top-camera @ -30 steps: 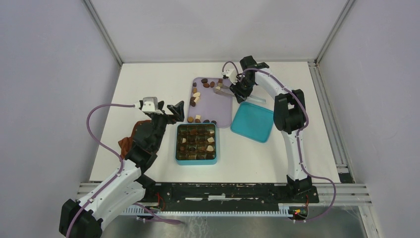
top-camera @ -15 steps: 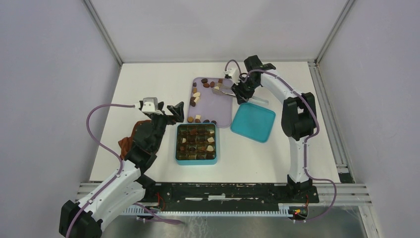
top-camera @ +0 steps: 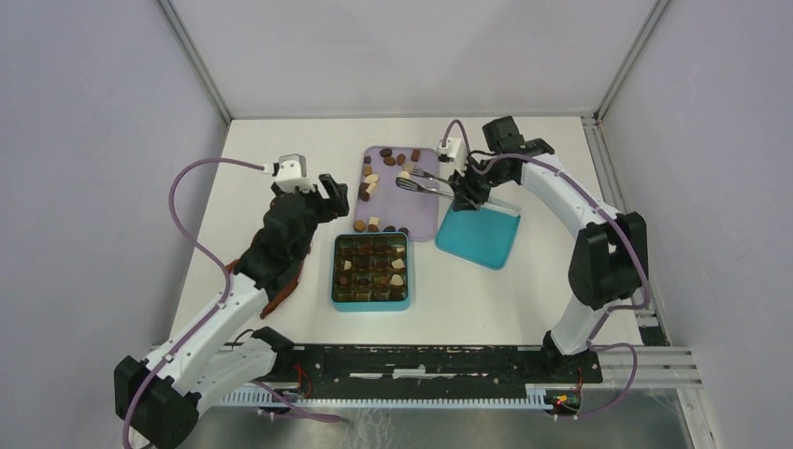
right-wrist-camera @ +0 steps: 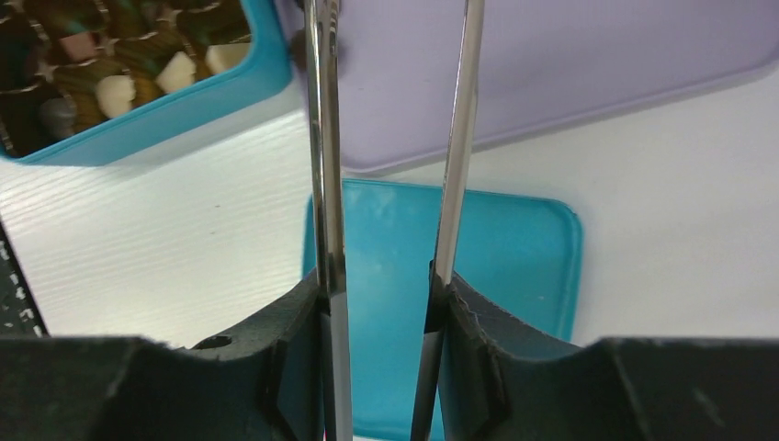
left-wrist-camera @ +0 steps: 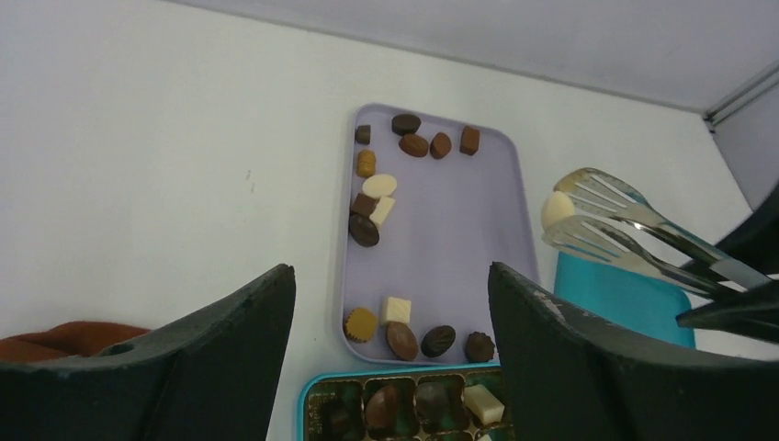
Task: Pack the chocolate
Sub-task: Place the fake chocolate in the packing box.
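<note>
Loose chocolate (top-camera: 371,185) (left-wrist-camera: 401,340) in dark, mid-brown and cream pieces lies on the lilac tray (top-camera: 421,210) (left-wrist-camera: 441,239). More pieces sit in the gridded cells of the teal box (top-camera: 371,304) (left-wrist-camera: 308,390) (right-wrist-camera: 156,119). My right gripper (top-camera: 465,195) (right-wrist-camera: 381,294) is shut on metal tongs (top-camera: 425,184) (left-wrist-camera: 606,216) (right-wrist-camera: 326,184) that reach left over the tray's right side. A cream piece (left-wrist-camera: 556,209) shows between the tong heads; whether it is gripped is unclear. My left gripper (top-camera: 335,195) (left-wrist-camera: 390,276) hangs open and empty just left of the tray, above the box's far edge.
The teal lid (top-camera: 477,236) (right-wrist-camera: 514,257) lies flat right of the tray, under my right wrist. A reddish-brown cloth (top-camera: 279,297) (left-wrist-camera: 55,335) lies left of the box beneath my left arm. Grey walls close in the white table on three sides.
My left gripper has stayed nearly in place beside the tray, its jaws narrowing slightly. My right arm has risen and drawn back, carrying the tongs from the tray's far corner toward the lid.
</note>
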Available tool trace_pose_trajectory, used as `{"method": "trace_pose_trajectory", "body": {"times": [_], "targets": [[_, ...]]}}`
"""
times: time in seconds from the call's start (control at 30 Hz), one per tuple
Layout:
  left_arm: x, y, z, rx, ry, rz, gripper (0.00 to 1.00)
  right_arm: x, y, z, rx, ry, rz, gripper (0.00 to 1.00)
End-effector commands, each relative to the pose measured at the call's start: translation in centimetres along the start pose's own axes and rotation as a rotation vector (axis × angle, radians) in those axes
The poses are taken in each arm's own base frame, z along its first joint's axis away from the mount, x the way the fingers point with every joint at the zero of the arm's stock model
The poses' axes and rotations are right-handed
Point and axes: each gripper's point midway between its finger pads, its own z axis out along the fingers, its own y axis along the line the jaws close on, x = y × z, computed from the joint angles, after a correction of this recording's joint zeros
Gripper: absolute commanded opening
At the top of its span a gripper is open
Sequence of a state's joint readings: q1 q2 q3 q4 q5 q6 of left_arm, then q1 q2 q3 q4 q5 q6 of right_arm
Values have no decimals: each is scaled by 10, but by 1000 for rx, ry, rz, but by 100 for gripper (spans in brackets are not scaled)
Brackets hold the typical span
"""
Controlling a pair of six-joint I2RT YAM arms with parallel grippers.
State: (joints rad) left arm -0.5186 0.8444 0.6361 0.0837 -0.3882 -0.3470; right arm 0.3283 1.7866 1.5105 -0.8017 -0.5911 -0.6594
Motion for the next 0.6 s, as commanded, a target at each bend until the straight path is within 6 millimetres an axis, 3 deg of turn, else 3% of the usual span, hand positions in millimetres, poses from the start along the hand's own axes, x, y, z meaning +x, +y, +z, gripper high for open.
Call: {"method": "trace_pose_trajectory", "body": {"times": [0.0,0.07,0.13,0.4,0.57], "targets": [[42,11,-1,-150,308,-10,76,-26,42,-18,-83,-160,-145,0],[56,15,-2,-185,397,19,65,-18,63,-17,-126,-172,-179,0],[67,24,-4,-230,443,37,61,-13,80,-16,-154,-177,-219,0],[107,40,-10,-288,588,63,59,8,145,14,-223,-97,-413,0],[133,50,-18,-326,693,101,57,8,166,33,-242,-35,-485,0]]}}
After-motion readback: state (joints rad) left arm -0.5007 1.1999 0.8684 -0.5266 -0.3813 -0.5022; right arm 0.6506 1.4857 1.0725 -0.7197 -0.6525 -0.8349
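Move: The right hand already holds the tongs with the cream chocolate pinched in their heads; the packing box lies about 17 cm back, 22 cm to its left and 14 cm below. From it the purple tray is some 7 cm ahead and 15 cm left, while the teal lid lies almost beneath, 5 cm to the right and 2 cm back. From the empty left hand, the box is about 8 cm back, 10 cm right and 25 cm below, with the brown cloth 8 cm back and 12 cm left. The right arm swings the tongs from over the tray to the packing box, travelling about 16 cm back with some 5 cm to the left, turning the hand counter-clockwise and finally sinking a little, its grip on the tongs kept. The left hand meanwhile, after a small push forward, drops about 12 cm towards the box's left rim, tipping its fingers steeply down and partly closing them, still holding nothing. ##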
